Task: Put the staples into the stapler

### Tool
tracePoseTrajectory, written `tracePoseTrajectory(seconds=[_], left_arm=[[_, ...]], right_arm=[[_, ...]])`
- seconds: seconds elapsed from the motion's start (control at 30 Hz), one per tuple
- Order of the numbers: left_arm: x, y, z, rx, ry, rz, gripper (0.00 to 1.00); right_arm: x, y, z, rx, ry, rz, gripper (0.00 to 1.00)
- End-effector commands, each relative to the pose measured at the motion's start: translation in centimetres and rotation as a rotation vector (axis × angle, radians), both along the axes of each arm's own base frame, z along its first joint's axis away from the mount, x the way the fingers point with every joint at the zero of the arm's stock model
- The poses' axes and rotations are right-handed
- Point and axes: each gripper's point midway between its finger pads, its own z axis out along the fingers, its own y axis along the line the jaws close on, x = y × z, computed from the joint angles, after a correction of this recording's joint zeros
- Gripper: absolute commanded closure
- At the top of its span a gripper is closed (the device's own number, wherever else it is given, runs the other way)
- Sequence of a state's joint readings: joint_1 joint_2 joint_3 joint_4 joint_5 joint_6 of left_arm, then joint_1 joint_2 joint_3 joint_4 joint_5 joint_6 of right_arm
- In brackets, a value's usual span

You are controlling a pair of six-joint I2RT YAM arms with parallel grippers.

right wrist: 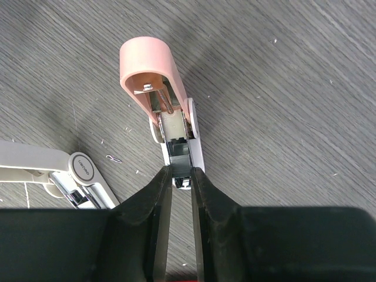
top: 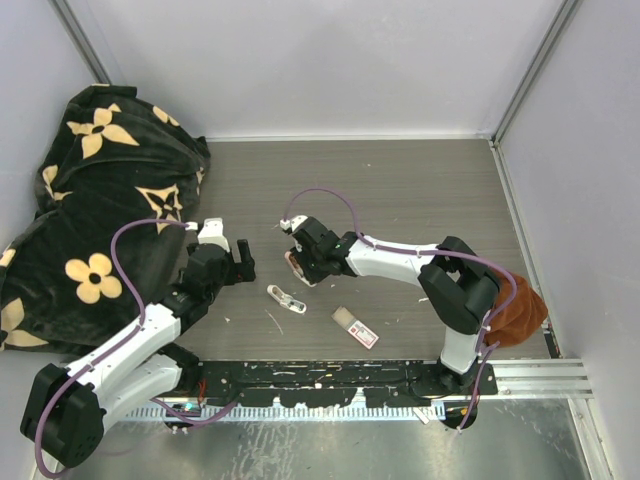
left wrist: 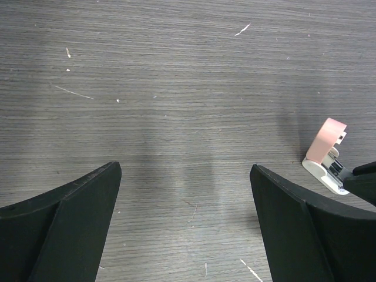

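Observation:
The stapler (right wrist: 176, 126) lies on the table with its pink lid (right wrist: 150, 59) swung open, showing the white base and metal channel. My right gripper (right wrist: 179, 171) is opening around a short silvery strip of staples (right wrist: 179, 163), which sits in the near end of that channel. From above, the right gripper (top: 298, 262) is over the stapler (top: 293, 263) at mid-table. The staples box (top: 355, 327), with its red-and-white label, lies nearer the front. My left gripper (left wrist: 185, 170) hangs open over bare table, and the stapler (left wrist: 326, 155) is off to its right.
A second white stapler (top: 287, 298) lies opened just in front of the first, also seen in the right wrist view as the white stapler (right wrist: 76, 176). A black flowered cloth (top: 90, 210) fills the back left. A brown cloth (top: 520, 315) sits by the right arm's base.

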State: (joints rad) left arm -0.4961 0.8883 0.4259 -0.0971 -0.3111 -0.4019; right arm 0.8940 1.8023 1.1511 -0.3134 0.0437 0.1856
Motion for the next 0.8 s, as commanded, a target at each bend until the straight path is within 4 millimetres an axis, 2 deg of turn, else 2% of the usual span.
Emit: tracePoseTrajectory(seconds=[0.0,0.2,0.43,0.77], left_arm=[[1.0,-0.1,1.6,-0.013,-0.067,0.008,0.06],[1.0,-0.1,1.6,-0.013,-0.066,0.008,0.06],[1.0,-0.1,1.7,-0.014,-0.070,0.009,0.06],[0.8,0.3,2.2,-0.018,-0.099,0.021,0.06]], right_arm=[[1.5,0.9,1.8,0.032,-0.057,-0.009,0.74],[1.6,1.0,2.1,0.040,-0.060,-0.008,0.67],[1.6,1.1,2.8,0.055,-0.068,-0.007,0.65],[1.5,0.3,6.9,0.136,-0.143,-0.049,0.53]])
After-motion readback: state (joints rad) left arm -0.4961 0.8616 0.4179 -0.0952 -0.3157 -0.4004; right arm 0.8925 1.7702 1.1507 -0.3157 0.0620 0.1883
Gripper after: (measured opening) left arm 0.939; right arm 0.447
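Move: My right fingertips are shut at the front end of the staple strip, which lies in the open pink stapler's channel about 1 cm ahead and 1 cm left. The pink stapler's middle is some 3 cm ahead, 2 cm left and about 1 cm lower; the white stapler sits about 4 cm back and 5 cm left, the staple box roughly 10 cm back and 10 cm right. From my left hand the pink stapler is about 16 cm right, barely 1 cm ahead and 7 cm below. I let go of the staples: keeping my right hand almost in place over the channel, I spread its fingers steadily from nearly shut to a little under half open. Only then do I start lifting, straight up about 1 cm away from the pink stapler, the fingers still opening and the wrist hardly turning. ##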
